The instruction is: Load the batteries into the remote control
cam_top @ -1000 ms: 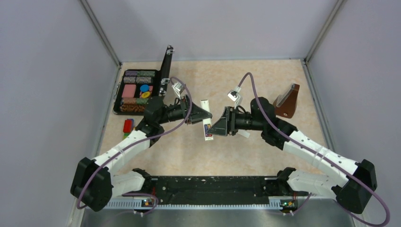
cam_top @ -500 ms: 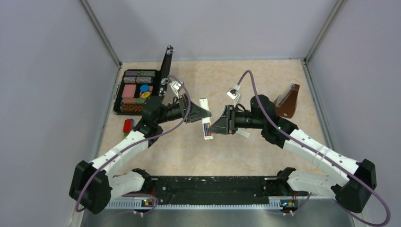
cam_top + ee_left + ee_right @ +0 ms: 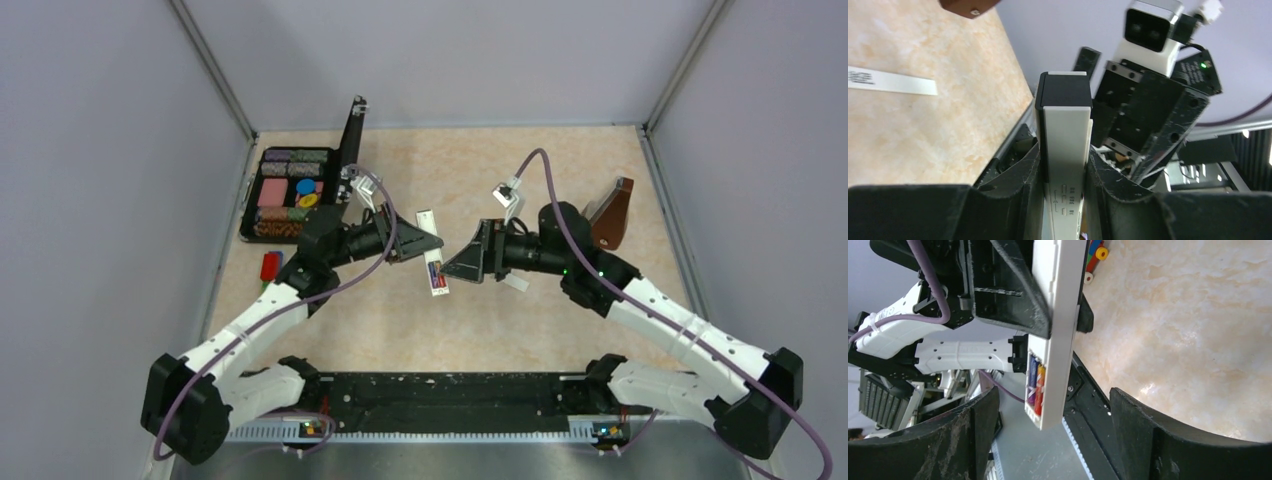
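My left gripper (image 3: 424, 243) is shut on the remote control (image 3: 434, 262), a slim white bar held up above the table. In the left wrist view the remote (image 3: 1065, 125) stands between the two pads with its dark end cap pointing away. The batteries (image 3: 1036, 385), one purple and one reddish, lie side by side in the open compartment at the remote's (image 3: 1058, 325) lower end. My right gripper (image 3: 1053, 405) is open, and that end sits between its fingers without touching them. From above, the right gripper (image 3: 458, 266) faces the left one across the remote.
A thin white strip (image 3: 515, 283) lies on the table under the right wrist. A brown wooden metronome (image 3: 608, 215) stands at the right. An open black case of coloured pieces (image 3: 290, 192) sits at the back left, with stacked toy blocks (image 3: 270, 267) in front of it.
The right gripper's jaws have spread open around the remote's lower end, and its wrist has turned a little. The left gripper still holds the remote, shifted slightly.
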Controlling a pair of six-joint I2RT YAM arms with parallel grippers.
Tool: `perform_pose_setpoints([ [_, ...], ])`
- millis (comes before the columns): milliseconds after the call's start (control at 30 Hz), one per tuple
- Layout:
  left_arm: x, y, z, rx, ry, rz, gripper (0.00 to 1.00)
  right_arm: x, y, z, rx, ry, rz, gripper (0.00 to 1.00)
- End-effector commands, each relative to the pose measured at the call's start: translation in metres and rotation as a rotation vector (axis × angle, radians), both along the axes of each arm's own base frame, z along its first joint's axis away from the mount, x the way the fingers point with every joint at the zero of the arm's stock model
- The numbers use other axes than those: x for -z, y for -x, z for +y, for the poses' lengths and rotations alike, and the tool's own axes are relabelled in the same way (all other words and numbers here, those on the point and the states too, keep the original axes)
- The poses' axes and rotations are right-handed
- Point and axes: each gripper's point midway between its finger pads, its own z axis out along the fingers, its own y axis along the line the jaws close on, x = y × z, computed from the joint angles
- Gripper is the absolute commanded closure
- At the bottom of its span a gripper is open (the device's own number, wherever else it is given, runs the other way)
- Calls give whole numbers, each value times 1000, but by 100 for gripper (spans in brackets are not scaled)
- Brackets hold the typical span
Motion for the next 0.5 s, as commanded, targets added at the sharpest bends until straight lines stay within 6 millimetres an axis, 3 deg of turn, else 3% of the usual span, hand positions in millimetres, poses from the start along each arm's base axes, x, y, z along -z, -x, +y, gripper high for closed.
perform_pose_setpoints([
  [0,5,-20,15,-145,-80,-56,100,-26,-9,-22,89,6,-92,20],
  [133,34,-31,32,-257,-198,-17,100,14,-34,-52,207,213,-130,19],
  [333,67,-33,51,-349,-294,41,100,107,-93,-126,321,760,-174,20],
  [400,74,-31,53,-358,-295,56,100,129,-109,-138,285,883,-182,21],
  [467,81,-29,54,-358,-293,76,100,145,-120,-138,224,954,-185,22],
])
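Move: The right hand, just clear of the remote, goes for the white battery cover flat on the table, roughly 13 cm ahead of it, 13 cm to its right and 27 cm below. The remote, in the left fingers, has its middle about 4 cm to the right hand's left, 2 cm ahead and 1 cm higher. The brown stand is some 27 cm ahead, 40 cm right and 24 cm below. From the left hand the cover lies about 9 cm ahead, 16 cm right and 29 cm below. The left fingers keep their pinch on the remote, lowering it about 7 cm and drawing it left and slightly forward while turning it counter-clockwise. The right hand, touching nothing, sets off rightwards, then dives forward and down towards the cover, about 10 cm each way, open fingers tipping down some 40 degrees. ##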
